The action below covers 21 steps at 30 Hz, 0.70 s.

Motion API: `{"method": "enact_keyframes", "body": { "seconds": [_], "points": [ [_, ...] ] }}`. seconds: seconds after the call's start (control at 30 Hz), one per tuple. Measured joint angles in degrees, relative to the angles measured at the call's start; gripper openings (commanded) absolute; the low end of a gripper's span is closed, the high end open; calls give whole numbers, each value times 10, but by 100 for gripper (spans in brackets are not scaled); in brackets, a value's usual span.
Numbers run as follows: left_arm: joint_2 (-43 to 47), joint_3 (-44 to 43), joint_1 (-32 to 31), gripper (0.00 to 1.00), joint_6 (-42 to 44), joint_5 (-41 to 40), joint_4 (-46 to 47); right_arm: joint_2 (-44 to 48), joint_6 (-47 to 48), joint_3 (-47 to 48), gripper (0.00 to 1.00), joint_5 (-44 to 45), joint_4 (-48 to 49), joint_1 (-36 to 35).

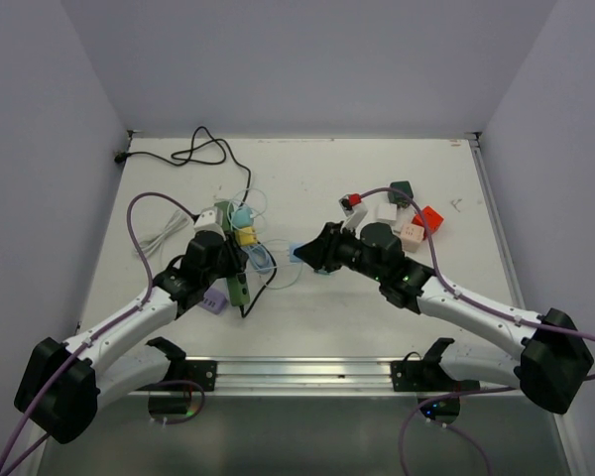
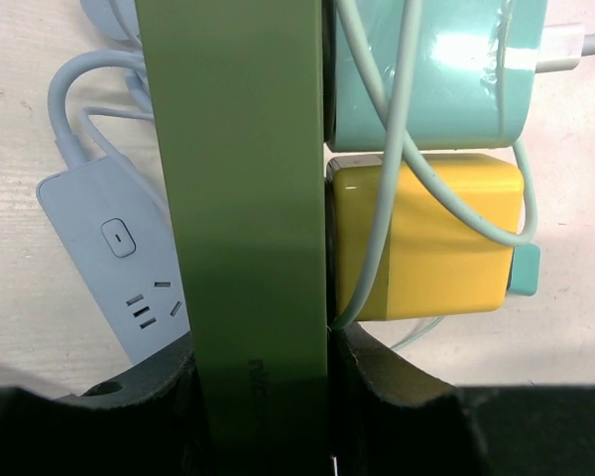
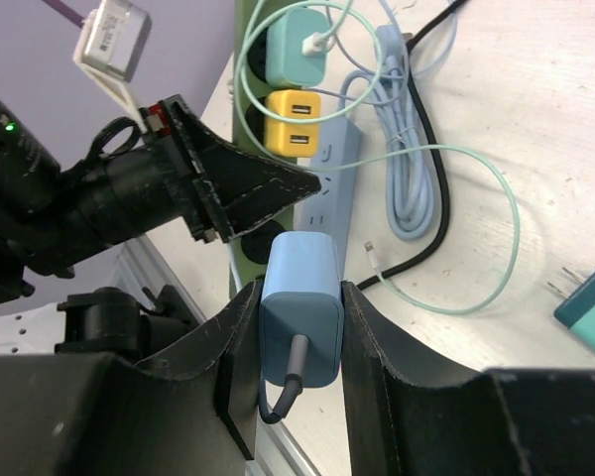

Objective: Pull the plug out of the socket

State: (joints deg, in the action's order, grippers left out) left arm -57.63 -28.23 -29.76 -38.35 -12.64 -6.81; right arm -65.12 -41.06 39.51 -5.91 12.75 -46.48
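The socket point(image 1: 240, 288) is a long dark green power strip, and my left gripper point(image 1: 233, 270) is shut across it. In the left wrist view the socket point(image 2: 248, 198) runs up between my left gripper's point(image 2: 263, 342) jaws, with a yellow adapter point(image 2: 431, 238) and a teal adapter point(image 2: 426, 74) plugged into it. My right gripper point(image 3: 299, 297) is shut on the plug point(image 3: 299, 283), a light blue cube with a grey cable. From above, the plug point(image 1: 299, 253) sits right of the socket, apart from it. An empty black outlet point(image 3: 268, 246) shows behind the plug.
A light blue strip point(image 2: 119, 268) lies beside the socket, tangled with pale cables. A purple strip point(image 1: 214, 300) sits under my left arm. Loose adapters, one of them red point(image 1: 428, 218), cluster at the back right. A black cord point(image 1: 193, 154) loops at the back left. A teal plug point(image 3: 587, 307) lies loose.
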Motion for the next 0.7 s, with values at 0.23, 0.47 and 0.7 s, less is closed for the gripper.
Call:
{"method": "enact_keyframes", "body": {
  "seconds": [0.23, 0.47, 0.7],
  "points": [
    [2, 0, 0, 0, -5, 5, 3, -9, -1, -29, 0, 6, -3, 19],
    [2, 0, 1, 0, -16, 12, 5, -76, -20, -73, 0, 2, 30, 31],
    [1, 0, 1, 0, -18, 37, 38, -151, -35, -78, 11, -27, 65, 33]
  ]
}}
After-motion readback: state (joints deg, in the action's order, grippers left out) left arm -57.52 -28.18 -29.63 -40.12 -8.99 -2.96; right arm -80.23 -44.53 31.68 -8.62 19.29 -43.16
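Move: My right hand already holds the freed blue plug, about 21 cm above the bare table spot nearly straight below. The teal plug lies on the table some 6 cm ahead and 4 cm to the right of this hand. The green socket is about 14 cm to its left, 5 cm ahead and 12 cm lower, gripped by my left hand. From the left hand, the table spot is roughly 15 cm right, 4 cm back and 9 cm below. I lower the blue plug almost straight down, some 13 cm, towards the bare table just short of the teal plug, drifting only slightly right and tipping the fingers down by about 15 degrees. My right fingers keep their pinch on the plug. My left hand keeps its grip on the green socket, easing slightly right and up late on. ##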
